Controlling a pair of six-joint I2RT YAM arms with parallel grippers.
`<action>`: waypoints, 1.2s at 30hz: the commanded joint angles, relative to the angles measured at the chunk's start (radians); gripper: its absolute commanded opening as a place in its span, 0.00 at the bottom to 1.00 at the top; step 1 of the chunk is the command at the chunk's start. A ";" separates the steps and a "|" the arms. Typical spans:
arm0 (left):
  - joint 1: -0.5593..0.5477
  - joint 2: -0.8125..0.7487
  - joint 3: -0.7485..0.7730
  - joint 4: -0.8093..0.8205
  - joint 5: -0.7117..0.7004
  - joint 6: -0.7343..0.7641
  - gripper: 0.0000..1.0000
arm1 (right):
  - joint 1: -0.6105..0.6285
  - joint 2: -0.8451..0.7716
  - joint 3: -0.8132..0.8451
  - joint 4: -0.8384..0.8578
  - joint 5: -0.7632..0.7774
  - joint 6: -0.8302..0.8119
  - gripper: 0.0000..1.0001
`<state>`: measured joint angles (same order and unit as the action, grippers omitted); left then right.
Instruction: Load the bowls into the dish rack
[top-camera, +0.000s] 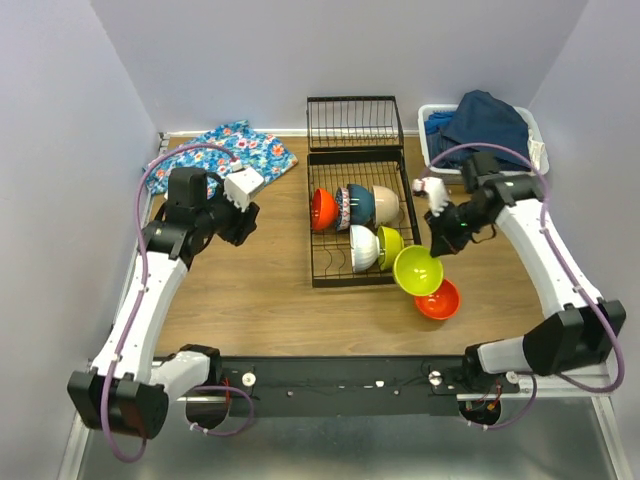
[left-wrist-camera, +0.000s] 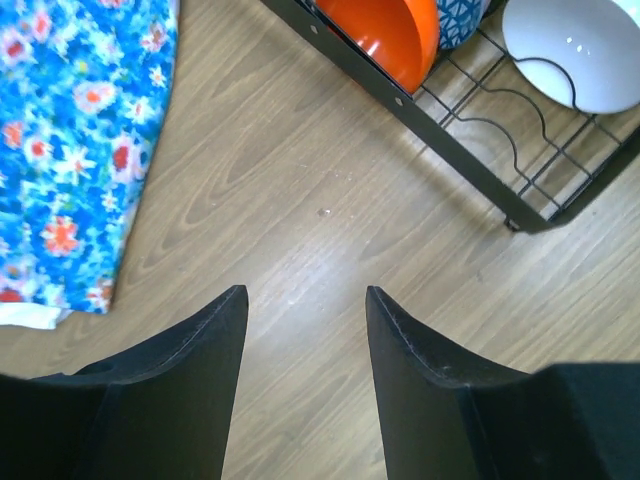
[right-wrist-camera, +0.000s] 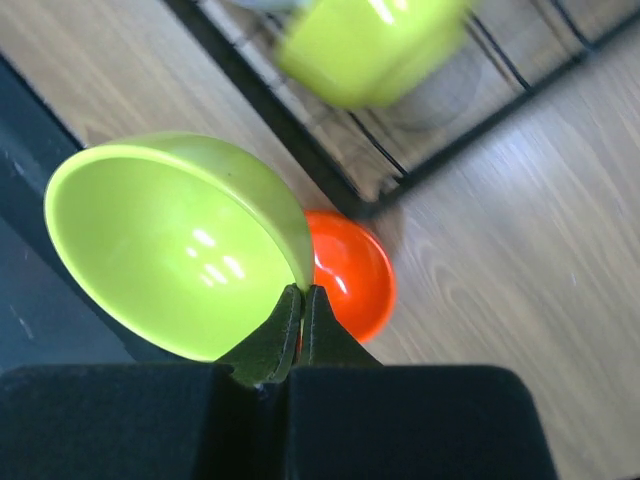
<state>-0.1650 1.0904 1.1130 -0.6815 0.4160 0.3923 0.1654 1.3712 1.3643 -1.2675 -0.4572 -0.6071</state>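
My right gripper (right-wrist-camera: 303, 290) is shut on the rim of a yellow-green bowl (right-wrist-camera: 170, 250), holding it tilted just off the dish rack's near right corner (top-camera: 418, 270). A red-orange bowl (top-camera: 438, 299) sits on the table right below and in front of it (right-wrist-camera: 352, 272). The black wire dish rack (top-camera: 313, 268) holds an orange bowl (top-camera: 323, 209), a patterned one (top-camera: 343, 207), a dark blue one (top-camera: 361, 203), a beige one (top-camera: 386, 205), a white one (top-camera: 363, 248) and a yellow-green one (top-camera: 389, 246). My left gripper (left-wrist-camera: 305, 295) hangs open over bare wood, left of the rack (left-wrist-camera: 450, 150).
A blue floral cloth (top-camera: 230, 148) lies at the back left, close to my left arm. A white bin of blue clothes (top-camera: 485, 125) stands at the back right. The rack's wire end panel (top-camera: 355, 122) lies folded out behind it.
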 joint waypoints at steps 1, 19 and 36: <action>0.002 -0.151 -0.082 -0.119 0.012 0.153 0.62 | 0.239 0.092 0.059 0.008 0.073 -0.026 0.01; -0.028 -0.512 -0.357 -0.394 0.075 0.595 0.69 | 0.750 0.492 0.125 0.195 0.279 -0.057 0.01; -0.122 -0.362 -0.128 -0.468 0.386 0.795 0.82 | 0.778 0.301 0.190 0.118 0.391 0.012 0.59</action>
<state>-0.2131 0.6281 0.9092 -1.1164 0.6743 1.0737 0.9413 1.8275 1.5185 -1.1110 -0.1658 -0.6514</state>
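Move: In front of the rack's near edge, the bare table spot for the green bowl held in the right fingers lies about 10 cm back, 17 to this hand's left and 15 below. The orange bowl stands roughly 6 cm back and 1 to the hand's right. In the rack, the lime bowl is some 3 cm ahead and 10 left, the white bowl 3 ahead and 16 left. From the left hand, the spot is about 16 cm back, 23 right. Swinging about 18 cm left and a little back, the right hand carries the green bowl away from the orange one and past the rack's near side, turning some 40 degrees counter-clockwise while sinking to the table; there its fingers open, let go of the rim and rise slightly. The empty left hand draws back, dips then lifts, turning clockwise and opening wider. ##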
